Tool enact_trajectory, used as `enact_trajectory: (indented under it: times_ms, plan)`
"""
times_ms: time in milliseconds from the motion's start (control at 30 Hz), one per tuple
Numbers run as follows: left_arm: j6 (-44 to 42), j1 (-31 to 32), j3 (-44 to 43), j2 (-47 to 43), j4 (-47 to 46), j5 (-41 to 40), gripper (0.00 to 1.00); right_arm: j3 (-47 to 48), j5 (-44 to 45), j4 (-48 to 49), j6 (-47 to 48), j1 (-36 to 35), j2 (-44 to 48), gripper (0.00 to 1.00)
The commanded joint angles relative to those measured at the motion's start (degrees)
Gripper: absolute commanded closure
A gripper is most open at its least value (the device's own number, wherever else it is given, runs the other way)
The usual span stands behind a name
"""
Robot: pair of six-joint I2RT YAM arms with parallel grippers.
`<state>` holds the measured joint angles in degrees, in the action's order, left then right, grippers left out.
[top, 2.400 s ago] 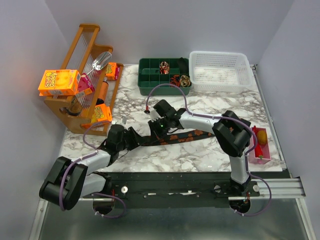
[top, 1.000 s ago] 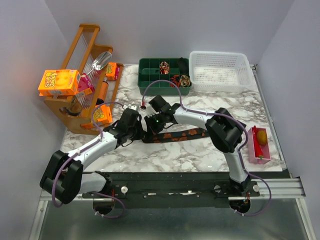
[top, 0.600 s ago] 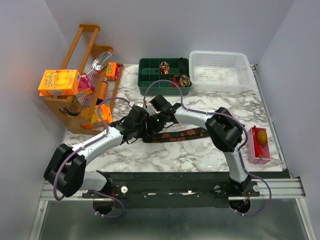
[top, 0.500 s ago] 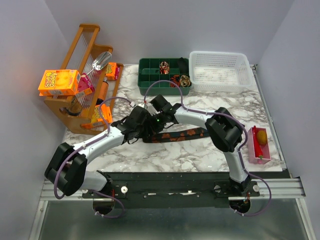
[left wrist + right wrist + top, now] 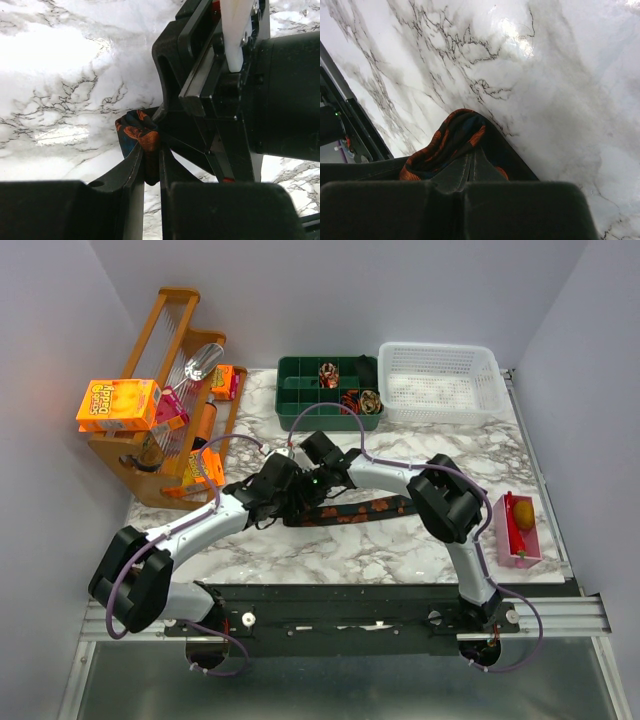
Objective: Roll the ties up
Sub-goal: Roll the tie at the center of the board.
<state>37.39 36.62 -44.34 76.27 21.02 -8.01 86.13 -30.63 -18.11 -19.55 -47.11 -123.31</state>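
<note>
A dark tie [image 5: 362, 509] with orange patterns lies as a flat strip across the middle of the marble table [image 5: 400, 560], and both grippers meet at its left end. My left gripper [image 5: 283, 496] is shut on a bunched fold of the tie [image 5: 136, 134]; in the left wrist view its fingertips [image 5: 151, 156] pinch the fabric. My right gripper [image 5: 309, 489] is just right of it, shut [image 5: 472, 154], with the tie's end [image 5: 445, 142] curled over and around its fingertips. Rolled ties [image 5: 329, 373] sit in the green tray [image 5: 300, 392].
A white basket [image 5: 440, 382] stands at the back right beside the green tray. At the left, a wooden rack [image 5: 165, 410] holds orange boxes. A pink tray [image 5: 520, 530] lies at the right edge. The right gripper's black body [image 5: 250, 90] fills the right part of the left wrist view.
My left arm has turned its gripper and shut it beside the right gripper at the tie's left end. The strip has slid slightly left. Little has moved in the last half second.
</note>
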Motion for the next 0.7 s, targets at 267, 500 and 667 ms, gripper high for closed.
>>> enact_trajectory:
  times_ms: [267,500,667]
  plan:
    - [-1.4,0.9,-3.8,-0.2,12.2,-10.4,0.82,1.1,0.0,0.9,0.2,-0.1,4.6,1.00]
    - [-0.7,0.9,-6.9,-0.7,22.1,-19.8,0.83,0.4,2.2,-0.5,1.3,1.8,7.5,1.00]
    - [-0.7,0.9,-8.5,0.2,26.7,-23.8,0.83,-1.6,3.3,-1.0,2.4,4.2,8.9,1.00]
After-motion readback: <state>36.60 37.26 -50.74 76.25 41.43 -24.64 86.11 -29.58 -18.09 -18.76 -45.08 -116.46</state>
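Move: The tie's rolled end is already pinched in the left fingers and lies right at them; from the right fingertips, down on the tie beside it, the roll is about 2 cm to the left and 1 cm back. From the left hand, the middle of the tie's flat length lies some 22 cm to the right and 3 cm ahead, and the orange box by the rack about 19 cm left and 9 cm ahead. The tie's rolled end, kept pinched by the left hand, is drawn about 7 cm to the left along the board, slowly at first, then quicker. That wrist rolls some 20 degrees, swinging its fingertips leftward. The right hand, fingers still shut, waits briefly, then comes up off the tie by about 5 cm, easing forward too. ##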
